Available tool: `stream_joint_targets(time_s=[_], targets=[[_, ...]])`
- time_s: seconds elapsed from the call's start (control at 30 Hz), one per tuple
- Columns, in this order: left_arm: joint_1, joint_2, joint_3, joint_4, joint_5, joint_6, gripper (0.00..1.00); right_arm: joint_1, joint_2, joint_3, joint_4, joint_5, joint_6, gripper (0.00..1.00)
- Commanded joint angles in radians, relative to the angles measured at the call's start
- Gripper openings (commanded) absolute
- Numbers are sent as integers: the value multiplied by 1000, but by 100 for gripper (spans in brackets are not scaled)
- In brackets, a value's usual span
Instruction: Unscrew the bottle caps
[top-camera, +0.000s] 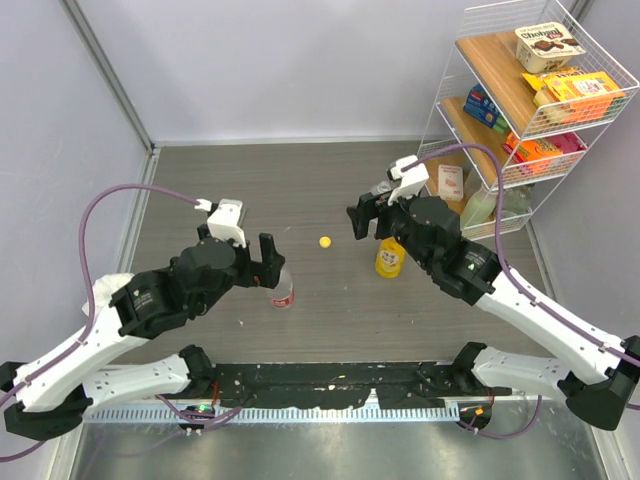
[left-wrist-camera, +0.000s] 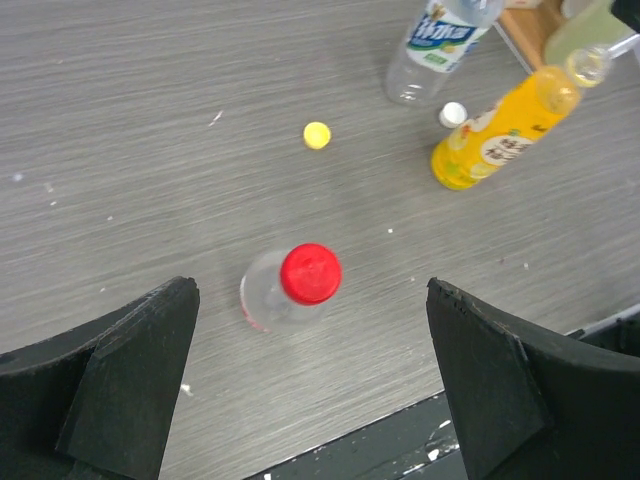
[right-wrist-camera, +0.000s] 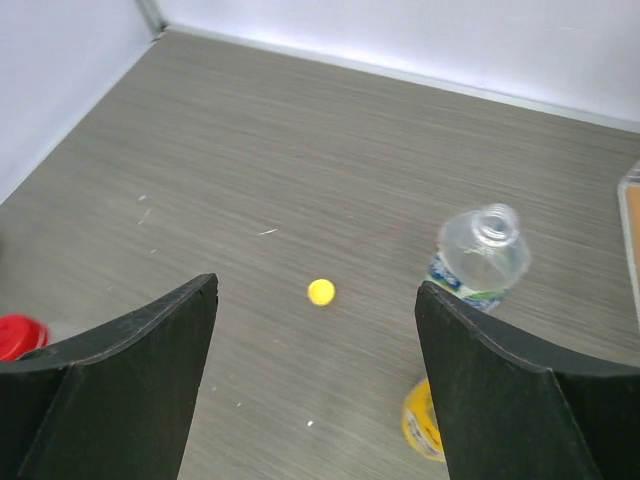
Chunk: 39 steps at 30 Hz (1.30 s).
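Note:
A red cap (left-wrist-camera: 310, 273) sits screwed on a clear bottle (left-wrist-camera: 266, 297) that stands upright on the table. My left gripper (left-wrist-camera: 310, 290) hovers above it, open wide, with the cap between and below the fingertips and not touched. A loose yellow cap (right-wrist-camera: 321, 292) lies on the table under my open, empty right gripper (right-wrist-camera: 315, 287). The yellow-orange bottle (left-wrist-camera: 495, 140) and the clear blue-labelled bottle (right-wrist-camera: 480, 255) both stand uncapped. A white cap (left-wrist-camera: 453, 114) lies between them. From above, the left gripper (top-camera: 268, 268) and right gripper (top-camera: 368, 226) flank the yellow cap (top-camera: 325, 241).
A white wire rack (top-camera: 530, 110) with boxes and packets stands at the back right, close behind the right arm. Grey walls close off the left and the back. A dark strip (top-camera: 330, 385) runs along the near table edge between the arm bases.

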Motion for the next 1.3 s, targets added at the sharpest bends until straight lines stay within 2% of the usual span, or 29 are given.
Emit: stream_joint_targets(time_s=[0.0,0.23,0.33,0.57,0.7,0.9,1.13,1.27], targets=[[2,6,32,-95,-117,-49,100,10,26,62,-7,-209,-11,84],[2,53,92,-194,-170,-72,99,63,143,99,55,-427,24,82],[3,59,107,-221,-202,-83,100,126,195,120,77,-458,20,82],[2,10,107,-242,-269,-109,100,258,308,183,86,-438,-5,82],[3,-11,107,-277,-311,-135,100,293,353,209,85,-420,-7,82],[2,-39,88,-282,-315,-138,100,339,427,251,71,-300,-2,81],[3,-22,71,-273,-283,-132,100,379,511,294,45,-133,-20,69],[3,-13,68,-274,-277,-130,100,387,520,294,51,-96,-22,49]])
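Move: The red-capped bottle stands about 22 cm to the right hand's left and 8 cm back, its middle some 18 cm below. From the same hand, the loose yellow cap lies roughly 7 cm ahead, 9 cm left and 28 cm down, and the orange bottle stands level with it, 8 cm to the right and about 19 cm down. From the left hand, the red-capped bottle is about 4 cm ahead, 2 cm right and 15 cm below. Right hand sweeps some 20 cm left, back and down to the red cap, closing; left hand clears leftward. ##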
